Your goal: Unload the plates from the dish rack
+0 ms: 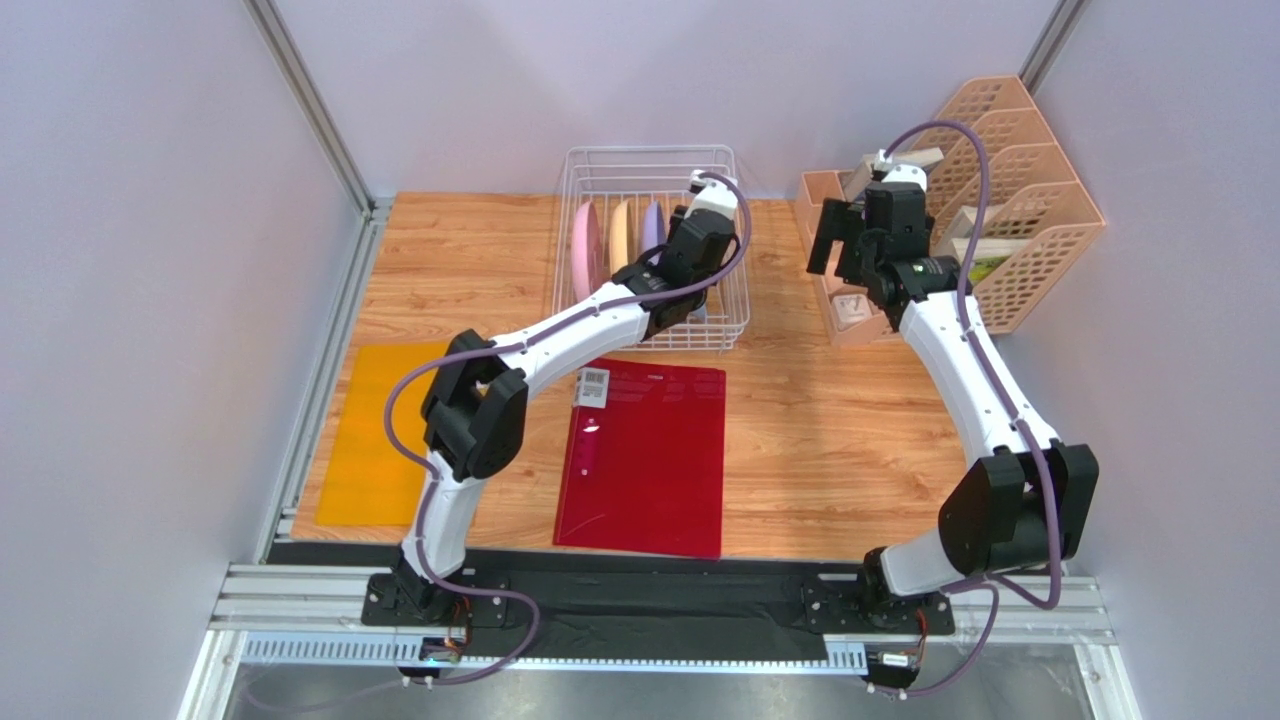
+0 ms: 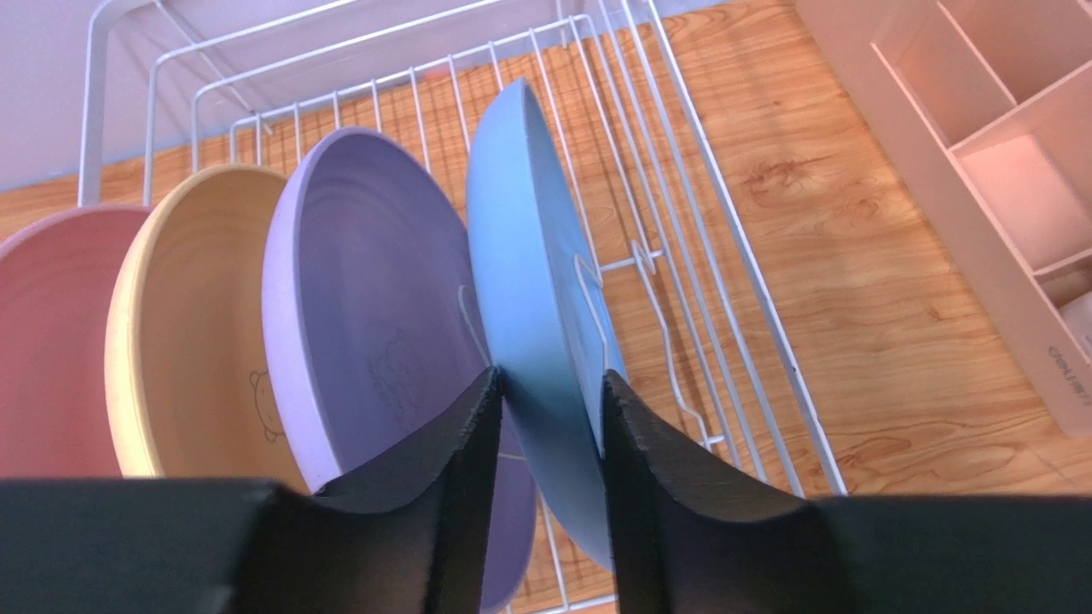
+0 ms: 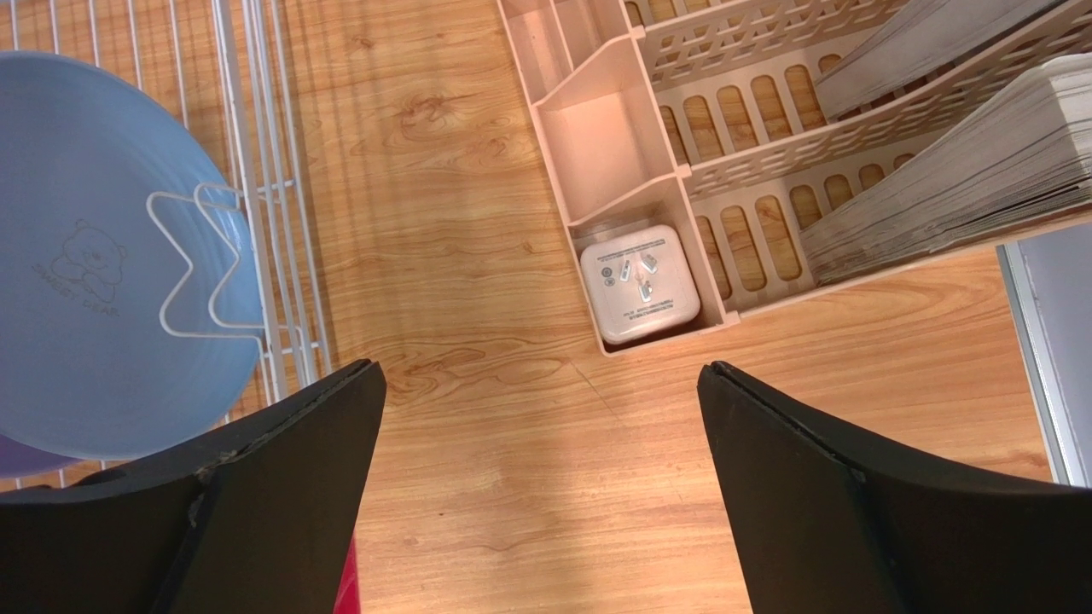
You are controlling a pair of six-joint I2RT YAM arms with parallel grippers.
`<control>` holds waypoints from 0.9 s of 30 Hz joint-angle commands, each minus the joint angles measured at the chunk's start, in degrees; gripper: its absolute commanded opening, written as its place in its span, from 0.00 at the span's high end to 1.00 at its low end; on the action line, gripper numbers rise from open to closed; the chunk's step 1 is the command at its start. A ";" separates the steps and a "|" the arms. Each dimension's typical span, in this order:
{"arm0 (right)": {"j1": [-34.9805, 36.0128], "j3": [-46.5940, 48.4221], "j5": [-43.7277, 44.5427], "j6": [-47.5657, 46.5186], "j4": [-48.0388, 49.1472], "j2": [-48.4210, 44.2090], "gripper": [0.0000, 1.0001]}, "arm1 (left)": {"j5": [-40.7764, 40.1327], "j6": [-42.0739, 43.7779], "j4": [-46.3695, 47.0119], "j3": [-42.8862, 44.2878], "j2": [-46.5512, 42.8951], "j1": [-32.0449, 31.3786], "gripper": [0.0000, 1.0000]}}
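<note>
The white wire dish rack stands at the back of the table with the plates on edge in a row. In the left wrist view they run pink, tan-yellow, lilac and light blue. My left gripper reaches into the rack with one finger on each face of the light blue plate's rim, closed against it. From above, that gripper hides the blue plate. My right gripper hovers open over bare wood right of the rack, holding nothing, with the blue plate at its left.
A peach lattice organizer holding papers and a small white box stands at the back right. A red folder lies in front of the rack, and a yellow-orange sheet lies at the left.
</note>
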 commanded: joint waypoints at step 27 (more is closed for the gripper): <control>0.01 1.44 0.37 1.37 -1.32 0.50 0.00 | -26.57 29.27 17.30 10.15 5.92 -6.16 1.00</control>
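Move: The blue plate's top rim is already between the left gripper's half-open fingers; its middle sits about 8 cm below the hand and roughly 2 cm farther out. Leftward of that hand and equally far out, the purple plate is about 5 cm away, the yellow plate 10 and the pink plate 15. From the right gripper, the blue plate is some 22 cm to the left, 6 cm farther out and 11 cm down. Close the left gripper fully on the rim of the blue plate and pinch it, swinging left about 2 cm and rising 2 to 3 cm as the fingers shut. Keep the grip and roll the hand some 20 degrees so its left side rises, turning slightly counter-clockwise and tipping the fingertips up. ##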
